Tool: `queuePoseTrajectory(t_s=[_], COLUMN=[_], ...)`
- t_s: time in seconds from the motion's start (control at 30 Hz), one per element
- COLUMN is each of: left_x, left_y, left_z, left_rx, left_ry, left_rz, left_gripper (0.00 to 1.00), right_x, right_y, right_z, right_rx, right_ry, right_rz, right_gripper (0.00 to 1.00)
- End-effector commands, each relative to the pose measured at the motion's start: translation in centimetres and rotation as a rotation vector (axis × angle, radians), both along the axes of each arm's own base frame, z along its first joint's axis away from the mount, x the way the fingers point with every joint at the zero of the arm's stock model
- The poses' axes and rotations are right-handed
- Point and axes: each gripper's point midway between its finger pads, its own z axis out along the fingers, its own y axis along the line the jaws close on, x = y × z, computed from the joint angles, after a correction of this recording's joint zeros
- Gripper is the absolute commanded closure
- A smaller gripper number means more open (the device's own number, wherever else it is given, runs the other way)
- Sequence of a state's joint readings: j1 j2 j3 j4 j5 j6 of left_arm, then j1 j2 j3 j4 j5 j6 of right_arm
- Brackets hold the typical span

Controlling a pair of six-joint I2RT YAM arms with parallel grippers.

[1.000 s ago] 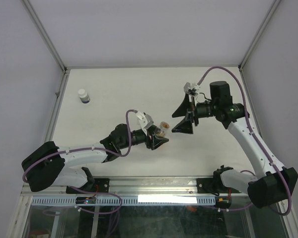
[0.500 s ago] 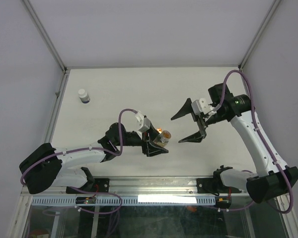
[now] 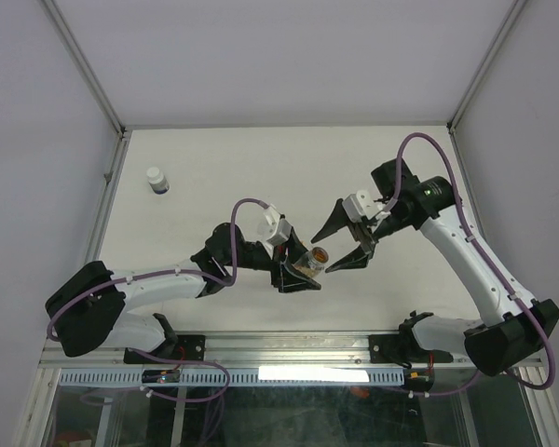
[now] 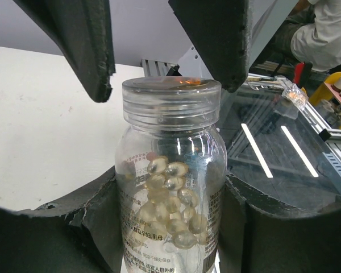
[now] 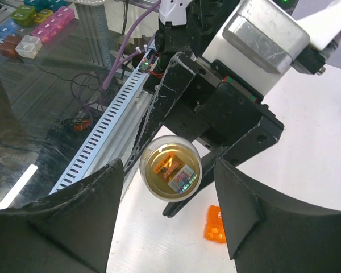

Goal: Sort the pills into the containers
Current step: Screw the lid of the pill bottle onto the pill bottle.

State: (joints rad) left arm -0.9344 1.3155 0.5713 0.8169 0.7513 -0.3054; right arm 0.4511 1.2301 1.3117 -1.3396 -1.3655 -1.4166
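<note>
My left gripper point(image 4: 170, 233) is shut on a clear plastic vial point(image 4: 170, 170) and holds it off the table, cap toward the right arm. Several pale amber pills point(image 4: 173, 199) lie inside it. My right gripper point(image 5: 167, 170) is open, one finger on each side of the vial's clear cap point(image 5: 171, 168) with a gap on both sides. In the top view the two grippers meet at the vial point(image 3: 309, 260) near the table's front middle. A small translucent orange cup point(image 5: 215, 224) lies on the table below the cap. A white bottle with a dark band point(image 3: 156, 180) stands at the back left.
The white table point(image 3: 261, 168) is boxed in by metal frame posts and pale walls. An aluminium rail point(image 3: 289, 349) and a slotted cable duct point(image 5: 102, 125) run along the near edge. Coloured pill boxes point(image 5: 40, 20) sit beyond that edge, off the table.
The right arm swung toward the near edge to the vial, and its jaws narrowed around the cap. The left arm shifted the vial slightly toward the right arm.
</note>
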Motion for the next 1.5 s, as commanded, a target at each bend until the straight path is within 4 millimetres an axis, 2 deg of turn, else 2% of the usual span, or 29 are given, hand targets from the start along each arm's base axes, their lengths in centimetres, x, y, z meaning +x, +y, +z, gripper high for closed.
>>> queuePoseTrajectory(t_s=[0.0, 0.27, 0.57, 0.73, 1.0, 1.07, 1.23, 1.3, 1.37, 1.43, 1.47], left_x=[-0.1, -0.2, 0.5, 2.4, 6.4, 7.3, 9.6, 10.3, 10.7, 10.8, 10.7], left_y=[-0.3, -0.4, -0.3, -0.1, 0.8, 0.8, 1.1, 1.3, 1.6, 1.7, 1.7], left_z=[2.6, 2.7, 3.1, 3.6, 4.2, 4.1, 2.2, 1.1, -0.3, -1.2, -1.5], left_rx=[-0.069, -0.069, -0.084, -0.114, -0.144, -0.134, -0.071, -0.046, -0.017, -0.005, -0.001], left_ry=[-0.049, -0.049, -0.049, -0.038, -0.021, -0.016, 0.016, 0.029, 0.046, 0.062, 0.068], left_rz=[-0.039, -0.044, 0.007, 0.141, 0.408, 0.464, 0.591, 0.631, 0.661, 0.670, 0.668], left_gripper=[1.00, 1.00, 1.00, 1.00, 1.00, 1.00, 1.00, 1.00, 1.00, 1.00, 1.00], right_x=[-0.3, -0.3, -0.4, 0.6, 4.1, 5.0, 6.9, 7.5, 7.8, 7.7, 7.4], right_y=[0.4, 0.7, 0.7, 0.9, 1.8, 2.0, 2.5, 2.7, 2.8, 2.9, 2.9], right_z=[0.1, -0.6, -0.7, -1.6, -3.5, -3.9, -4.6, -4.8, -4.8, -4.5, -4.2], right_rx=[0.005, -0.027, -0.044, -0.097, -0.196, -0.208, -0.228, -0.231, -0.232, -0.221, -0.210], right_ry=[0.010, 0.038, 0.075, 0.141, 0.344, 0.390, 0.499, 0.513, 0.519, 0.513, 0.503], right_rz=[0.013, 0.006, -0.019, -0.099, -0.345, -0.407, -0.524, -0.550, -0.565, -0.551, -0.525], right_gripper=[0.34, 0.44, 0.63, 0.73, 0.80, 0.81, 0.85, 0.84, 0.78, 0.65, 0.50])
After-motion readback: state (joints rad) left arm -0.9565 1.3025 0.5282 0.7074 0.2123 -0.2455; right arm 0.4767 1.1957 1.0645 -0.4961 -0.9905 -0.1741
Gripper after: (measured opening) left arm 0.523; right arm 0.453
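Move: The lid, already on the mouth of the pill bottle that the left fingers hold, lies right between the open right fingers, about 1 cm to the left of the right hand and 1 cm below it, level fore and aft. From the left hand that same lid is some 4 cm to the right, 4 cm up and 1 cm ahead. The orange container rests on the table about 6 cm ahead of the left hand, 1 cm to its right and roughly 20 cm below. The right hand first sinks about 1 cm while its fingers close and pinch the lid's rim from both sides, as the left hand stays put and keeps its grip on the bottle. Then both swing forward together about 8 cm and some 3 to 4 cm down, the left turning counter-clockwise about 30 degrees and the right clockwise by as much while it also tips over, so that the right fingers twist the gripped lid clockwise against the bottle. ##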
